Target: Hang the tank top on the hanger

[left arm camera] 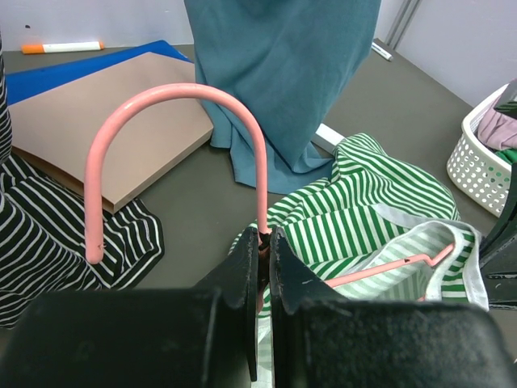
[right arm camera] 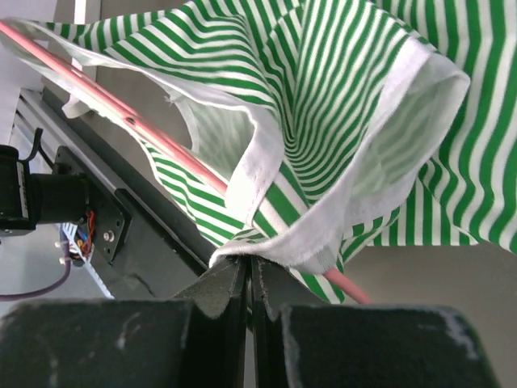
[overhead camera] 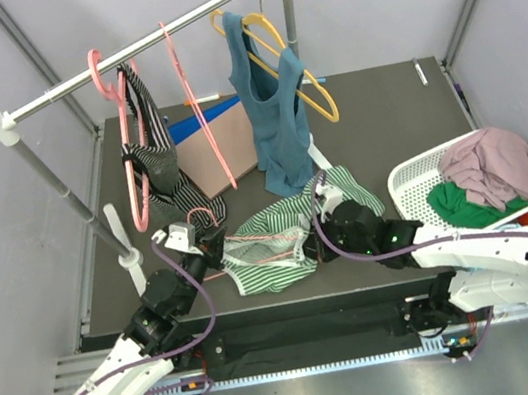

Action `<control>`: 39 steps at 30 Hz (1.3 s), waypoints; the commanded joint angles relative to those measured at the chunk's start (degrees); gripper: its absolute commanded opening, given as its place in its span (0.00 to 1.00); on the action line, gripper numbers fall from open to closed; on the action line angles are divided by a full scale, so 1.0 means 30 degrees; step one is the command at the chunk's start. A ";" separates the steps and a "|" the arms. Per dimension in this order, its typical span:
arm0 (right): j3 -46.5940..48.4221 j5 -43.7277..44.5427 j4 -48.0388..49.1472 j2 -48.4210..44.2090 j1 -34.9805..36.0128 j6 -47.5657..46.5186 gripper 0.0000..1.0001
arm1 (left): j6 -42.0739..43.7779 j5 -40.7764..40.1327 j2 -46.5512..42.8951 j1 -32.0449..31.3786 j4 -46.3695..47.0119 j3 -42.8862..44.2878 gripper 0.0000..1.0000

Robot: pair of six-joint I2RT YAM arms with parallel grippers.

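The green-and-white striped tank top (overhead camera: 281, 240) lies bunched on the dark table between my two arms. The thin pink hanger (overhead camera: 202, 212) lies with its arm running inside the fabric. In the left wrist view my left gripper (left arm camera: 264, 236) is shut on the hanger (left arm camera: 161, 95) at its neck, just below the hook, with the tank top (left arm camera: 363, 202) to its right. In the right wrist view my right gripper (right arm camera: 249, 260) is shut on the tank top's (right arm camera: 323, 97) white-trimmed edge, and the hanger (right arm camera: 121, 113) arm passes through that opening. From above, the left gripper (overhead camera: 214, 239) holds the hanger and the right gripper (overhead camera: 317, 232) holds the tank top.
A clothes rail (overhead camera: 147, 43) crosses the back with pink hangers (overhead camera: 189, 98), a black-and-white striped garment (overhead camera: 154, 145) and a teal tank top (overhead camera: 269, 105) on a yellow hanger (overhead camera: 313, 98). A white basket (overhead camera: 414, 183) of clothes sits right. A brown board (overhead camera: 211, 151) lies behind.
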 commanded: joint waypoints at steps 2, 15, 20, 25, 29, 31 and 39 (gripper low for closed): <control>0.1851 -0.0100 0.1020 0.0306 0.0404 -0.0691 0.00 | 0.0035 0.0400 -0.0156 0.0087 0.1127 -0.0020 0.00; 0.3639 -0.0626 0.0492 0.2034 0.2073 -0.1599 0.00 | 0.0035 0.0429 0.0137 0.0087 0.1215 0.0038 0.00; 0.4020 -0.1241 -0.0414 0.1715 0.2541 -0.2389 0.00 | 0.0035 0.0489 0.0342 0.0087 0.1244 0.0096 0.00; 0.4138 -0.1710 -0.3518 0.0017 0.3128 -0.3413 0.04 | -0.0053 0.0458 0.1015 0.0087 0.1097 0.0418 0.00; 0.4313 -0.2034 -0.6037 -0.2002 0.3596 -0.3855 0.50 | -0.0053 0.0868 0.1105 0.0087 0.1185 0.0477 0.00; 0.4488 -0.1595 -0.7268 -0.2620 0.3685 -0.3972 0.66 | -0.0024 0.1276 0.1017 0.0087 0.1215 0.0419 0.00; 0.6069 0.1920 -0.9792 -0.4499 0.3685 -0.6250 0.75 | 0.0444 0.5901 0.0867 0.0087 0.2444 0.0184 0.00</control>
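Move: The right gripper already pinches the striped tank top's strap, which loops over the hanger's right end, roughly 3 cm ahead, 2 cm to the right and 2 cm below. The hanger's neck, where the strap is being worked, is about 22 cm left, 5 cm ahead and 8 cm above the right gripper, between the left gripper's fingers. The tank top's bulk lies some 8 cm ahead of the right gripper, straight out and 6 cm below. Draw the pinched strap along the hanger's right arm towards the neck with the right gripper, about 4 cm left while lifting over and dipping back towards the base. Then open the fingers wide, let go of the strap, and pull back, right and up, swinging some 20 degrees counter-clockwise. Keep the left gripper shut on the neck, easing it about 2 cm right at the end. ##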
